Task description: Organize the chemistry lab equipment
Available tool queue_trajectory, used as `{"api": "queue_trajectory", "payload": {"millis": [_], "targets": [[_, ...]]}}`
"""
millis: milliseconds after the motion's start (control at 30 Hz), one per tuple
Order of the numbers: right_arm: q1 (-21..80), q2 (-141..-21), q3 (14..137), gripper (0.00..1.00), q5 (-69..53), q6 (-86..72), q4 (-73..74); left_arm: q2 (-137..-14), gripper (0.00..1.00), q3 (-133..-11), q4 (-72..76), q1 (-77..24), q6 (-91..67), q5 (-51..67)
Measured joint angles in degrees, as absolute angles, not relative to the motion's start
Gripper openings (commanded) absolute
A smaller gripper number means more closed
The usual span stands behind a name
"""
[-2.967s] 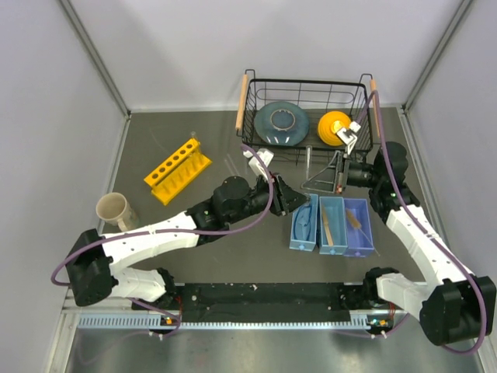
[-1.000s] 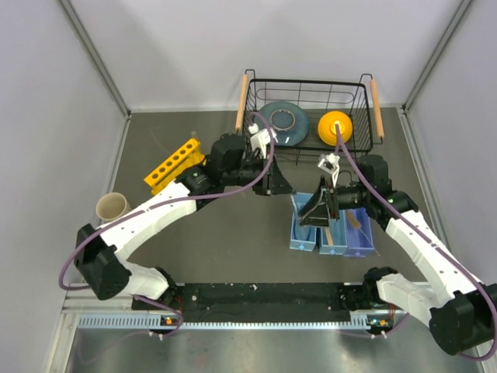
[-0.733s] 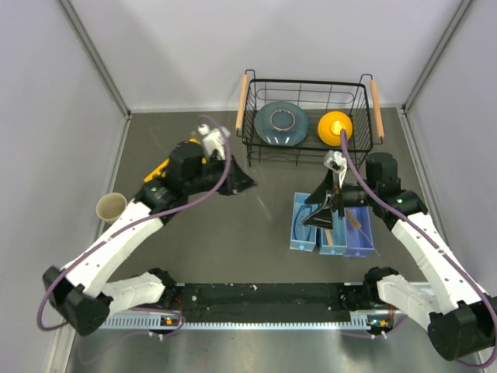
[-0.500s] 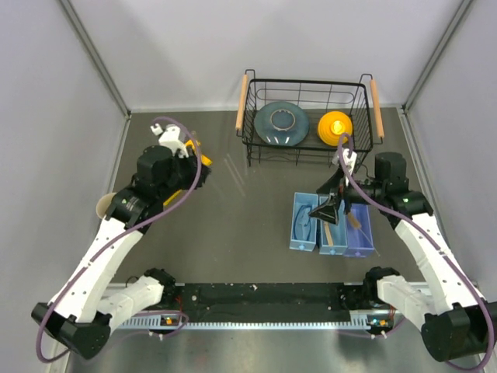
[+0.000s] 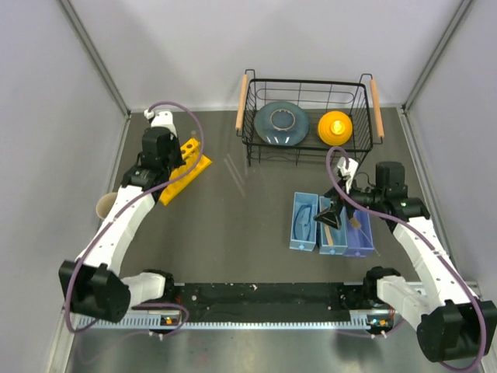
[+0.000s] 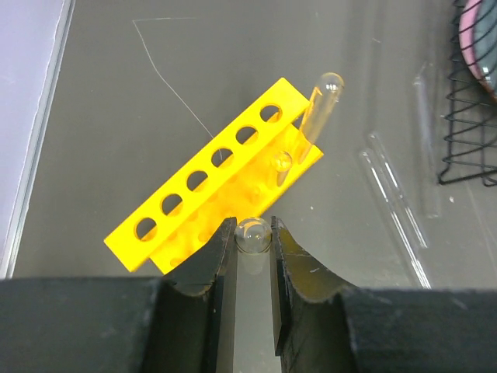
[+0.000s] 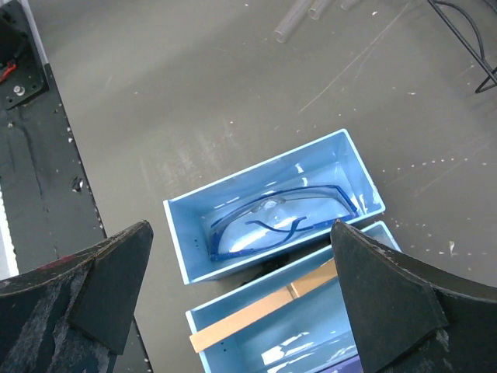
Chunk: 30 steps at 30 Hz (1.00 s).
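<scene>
My left gripper [image 6: 253, 235] is shut on a thin clear glass tube [image 6: 253, 231], which points down just in front of the yellow rack [image 6: 225, 175]. Another tube [image 6: 320, 109] leans in the rack's end hole. Three loose tubes [image 6: 396, 202] lie on the table to the right. From above, the left gripper [image 5: 159, 155] hangs over the rack [image 5: 186, 169]. My right gripper [image 7: 241, 229] stands wide open and holds nothing, above the blue bins. The safety glasses [image 7: 279, 221] lie in the left bin [image 5: 304, 221]. The wooden clamp [image 7: 264, 307] lies in the middle bin [image 5: 331, 227].
A black wire basket [image 5: 311, 80] at the back holds a blue plate [image 5: 281, 123] and a yellow object [image 5: 335, 127]. A beige cup [image 5: 105, 207] stands at the left wall. A third, purplish bin [image 5: 359, 229] sits right of the other two.
The left arm has swung left from the basket to the rack, still holding its tube. The right gripper has opened wide and drawn back to the right over the bins.
</scene>
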State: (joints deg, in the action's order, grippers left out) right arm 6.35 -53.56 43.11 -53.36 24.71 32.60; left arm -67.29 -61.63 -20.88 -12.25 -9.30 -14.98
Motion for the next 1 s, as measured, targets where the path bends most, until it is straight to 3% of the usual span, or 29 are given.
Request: {"api": "queue_trajectory", "payload": {"millis": [333, 1000], "targets": [[6.26, -51.66, 42.72, 0.99, -52.29, 26.11, 32.62, -78.04, 0.10, -65.95, -16.16, -10.61, -6.26, -15.51], [6.22, -51.94, 42.72, 0.99, -51.48, 26.94, 32.62, -83.96, 0.11, -69.65, -13.21, -8.58, -5.85, -13.06]]}}
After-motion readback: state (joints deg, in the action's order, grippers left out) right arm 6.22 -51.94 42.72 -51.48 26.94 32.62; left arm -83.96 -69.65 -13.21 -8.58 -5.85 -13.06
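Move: The left hand holds an upright test tube, its round end up. The free peg of the yellow rack that it is brought to lies about 8 cm ahead, 1 cm left and some 13 cm below. The tall standing tube is about 14 cm ahead and 4 cm right, the short one 11 cm ahead and 2 cm right; two loose tubes lie 6 cm ahead, 16 cm right. From the right hand the peg is some 24 cm ahead and 48 cm left. Still pinching the test tube near its round end, the left hand carries it forward about 7.5 cm over the yellow rack, towards the place beside the short standing tube. It dips some 2.5 cm at first, rises about 2 cm, then sinks nearly 2 cm again as the forward travel slows; the wrist barely turns and the fingers keep their grip. ##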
